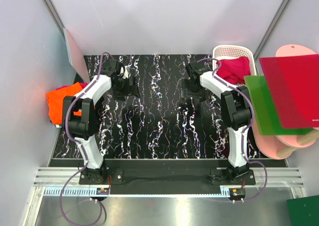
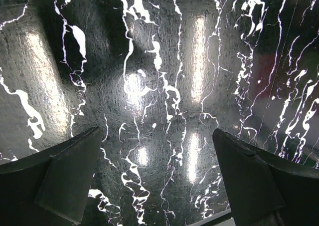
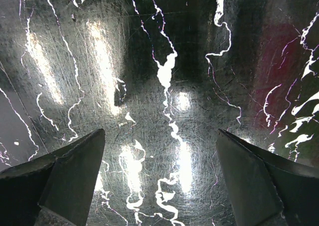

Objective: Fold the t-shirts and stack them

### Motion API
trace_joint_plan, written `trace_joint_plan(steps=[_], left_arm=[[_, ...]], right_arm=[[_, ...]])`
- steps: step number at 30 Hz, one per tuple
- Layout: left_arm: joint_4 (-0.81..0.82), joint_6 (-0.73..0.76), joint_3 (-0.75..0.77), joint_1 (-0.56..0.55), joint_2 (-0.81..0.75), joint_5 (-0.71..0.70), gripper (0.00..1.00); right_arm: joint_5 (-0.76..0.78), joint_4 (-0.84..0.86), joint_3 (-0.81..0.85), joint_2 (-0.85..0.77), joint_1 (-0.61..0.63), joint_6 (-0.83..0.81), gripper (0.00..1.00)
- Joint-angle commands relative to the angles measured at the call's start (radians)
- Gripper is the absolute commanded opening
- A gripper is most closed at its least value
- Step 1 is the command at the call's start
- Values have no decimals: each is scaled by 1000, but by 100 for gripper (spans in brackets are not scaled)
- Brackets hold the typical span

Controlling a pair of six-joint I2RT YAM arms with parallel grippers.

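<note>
A crimson-pink t-shirt point(image 1: 233, 70) lies bunched in the white basket point(image 1: 223, 51) at the back right. A bright orange t-shirt point(image 1: 59, 104) lies folded at the table's left edge, with a bit of red cloth showing at its top. My left gripper point(image 1: 127, 88) is open and empty over the black marbled table point(image 1: 159, 121), back left. My right gripper point(image 1: 192, 86) is open and empty, back right, beside the basket. Both wrist views show only bare marbled surface between the spread fingers point(image 2: 70, 176) point(image 3: 75, 176).
A stiff red board point(image 1: 291, 91) and a green board point(image 1: 263, 109) lie over pink boards point(image 1: 281, 143) at the right. A pale board point(image 1: 75, 54) leans at the back left wall. Another green piece point(image 1: 304, 211) is at the bottom right.
</note>
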Motion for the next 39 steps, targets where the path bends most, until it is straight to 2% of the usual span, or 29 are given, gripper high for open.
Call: trace_joint_plan(steps=[1, 16, 20, 26, 29, 39], left_arm=[[54, 25, -12, -4, -69, 46, 99], [46, 33, -17, -16, -47, 63, 99], [46, 37, -9, -24, -44, 40, 99], [41, 28, 3, -24, -64, 5, 99], [34, 30, 38, -24, -85, -37, 99], [26, 50, 118, -24, -167, -173, 99]], right_arm=[[9, 14, -2, -25, 9, 12, 100], [26, 14, 25, -12, 13, 0, 100], [82, 0, 149, 9, 11, -51, 100], [167, -4, 440, -9, 11, -143, 100], [190, 17, 507, -40, 13, -169, 100], [271, 167, 511, -169, 13, -301, 100]])
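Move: The red shirt, lying in the white basket, is about 11 cm ahead of the right hand and 17 cm to its right, at roughly the hand's height; the basket's middle is practically the same spot. The green board lies some 31 cm to the right of that hand and 5 cm back, a little higher. From the left hand the red shirt is around 8 cm ahead and 45 cm to the right, slightly lower. Up and forward off the bare table goes the right hand after a short wait, climbing about 22 cm and reaching 11 cm farther out, to a place high up and to the left of the white basket; the wrist swings the open fingers some 35 degrees from nearly downward towards forward. The left hand, empty and open too, ends with a lift of about 4 cm. Neither touches anything. ##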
